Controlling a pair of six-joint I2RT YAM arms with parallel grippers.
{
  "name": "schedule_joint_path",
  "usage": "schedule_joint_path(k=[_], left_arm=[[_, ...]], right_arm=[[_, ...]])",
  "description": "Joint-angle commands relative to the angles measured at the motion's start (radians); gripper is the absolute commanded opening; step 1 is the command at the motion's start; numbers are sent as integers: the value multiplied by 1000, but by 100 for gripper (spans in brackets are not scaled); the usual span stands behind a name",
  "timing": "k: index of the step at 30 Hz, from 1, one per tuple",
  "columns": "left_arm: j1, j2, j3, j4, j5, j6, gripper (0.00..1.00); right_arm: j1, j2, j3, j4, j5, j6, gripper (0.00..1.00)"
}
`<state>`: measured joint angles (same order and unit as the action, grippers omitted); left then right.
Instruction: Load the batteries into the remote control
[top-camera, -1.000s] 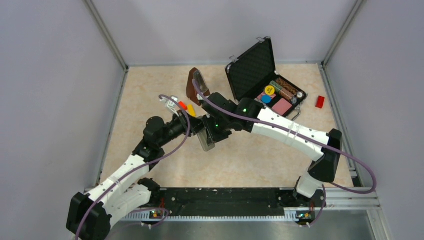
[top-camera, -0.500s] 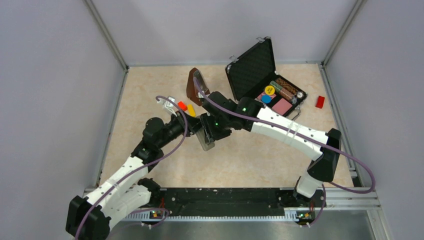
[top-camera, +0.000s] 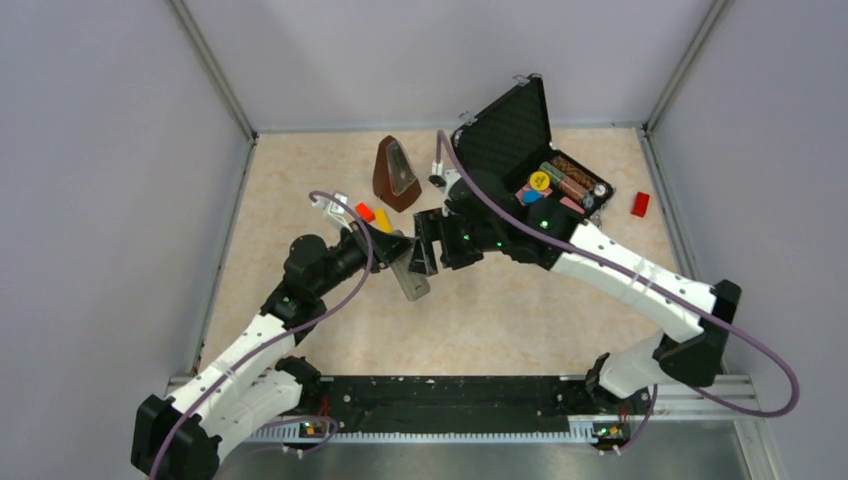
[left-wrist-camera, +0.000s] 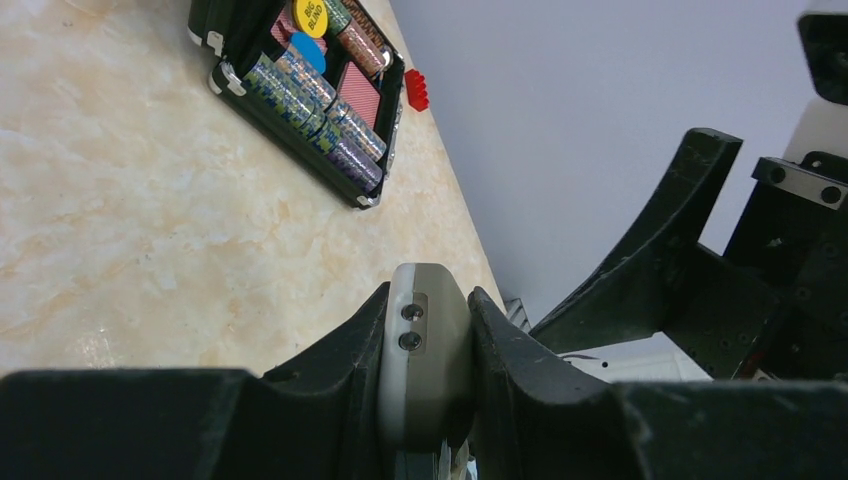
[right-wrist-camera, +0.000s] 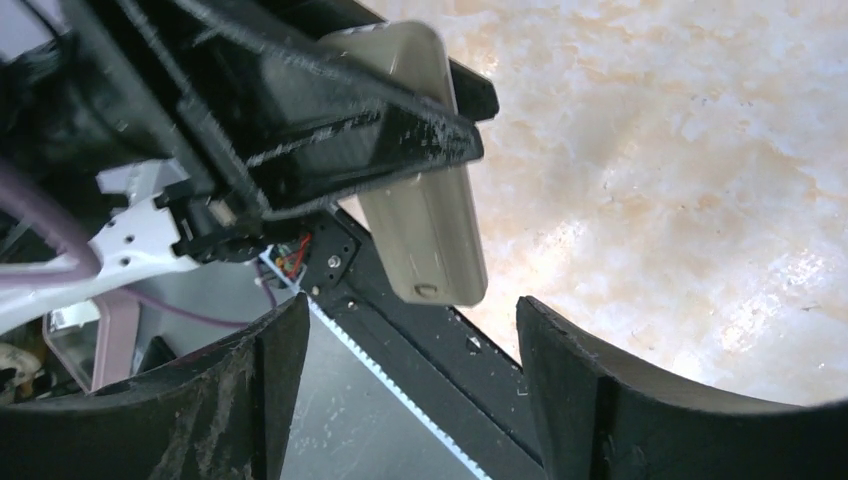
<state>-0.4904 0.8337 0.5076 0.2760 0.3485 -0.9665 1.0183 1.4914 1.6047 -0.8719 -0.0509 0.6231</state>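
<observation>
The remote control (top-camera: 413, 283) is a slim pale grey handset held above the table, slanting down toward the near edge. My left gripper (top-camera: 393, 250) is shut on its upper part. In the left wrist view the remote's rounded end (left-wrist-camera: 426, 350) is clamped between my left gripper's (left-wrist-camera: 430, 293) two fingers. My right gripper (top-camera: 424, 255) stands open just right of the remote, not touching it. In the right wrist view the remote's plain back (right-wrist-camera: 428, 200) hangs beyond my right gripper (right-wrist-camera: 412, 312), whose jaws are wide apart and empty. The batteries are hidden.
An open black case (top-camera: 508, 130) with poker chips stands at the back right, also visible in the left wrist view (left-wrist-camera: 225, 75). A brown wedge-shaped object (top-camera: 394, 175) sits behind the grippers. Red and yellow blocks (top-camera: 372, 214) lie left of them. A red block (top-camera: 640, 203) lies far right.
My right gripper has opened and drawn back to the right, away from the remote, and its arm has swung right. The left gripper still holds the remote in the same place.
</observation>
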Motion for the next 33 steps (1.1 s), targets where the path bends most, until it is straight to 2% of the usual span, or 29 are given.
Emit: schedule_joint_path(k=[1, 10, 16, 21, 26, 32, 33], left_arm=[[8, -3, 61, 54, 43, 19, 0], [9, 23, 117, 80, 206, 42, 0], [10, 58, 175, 127, 419, 42, 0], [9, 52, 192, 164, 495, 20, 0], [9, 48, 191, 209, 504, -11, 0], [9, 55, 181, 232, 492, -39, 0], [10, 56, 180, 230, 488, -40, 2]], right_arm=[[-32, -142, -126, 209, -99, -53, 75], [-32, -185, -248, 364, -186, -118, 76], [-44, -204, -293, 421, -239, -121, 76], [-58, -250, -383, 540, -359, -96, 68], [-71, -296, -468, 685, -425, -37, 49], [-77, -304, -503, 753, -454, 13, 10], [-78, -299, -504, 756, -459, 19, 4]])
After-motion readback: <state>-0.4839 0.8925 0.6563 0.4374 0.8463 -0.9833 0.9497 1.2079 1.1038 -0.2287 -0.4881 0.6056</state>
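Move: The remote is still in the left hand's fingers, its middle about 4 cm back and 2 cm right of them; the open right fingertips wait roughly 4 cm back and 5 cm right of that hand, about level. From the right hand, the remote's middle is some 3 cm left, neither ahead nor back, and a touch below. The yellow block on the table is about 9 cm ahead, 10 cm left and 25 cm below the right hand, with the orange block 4 cm left and 2 cm beyond it. The left hand keeps its grip on the remote and brings it up and back by about 8 and 7 cm, with a little travel to the right, turning it some 30 degrees clockwise and tipping its fingers slightly up. The open right hand first hops up and right, dips back down and in to the left, then follows the remote back about 5 cm with its fingertips swinging up and round towards the robot, and finally rises a little and closes to pinch the remote's free near end. ##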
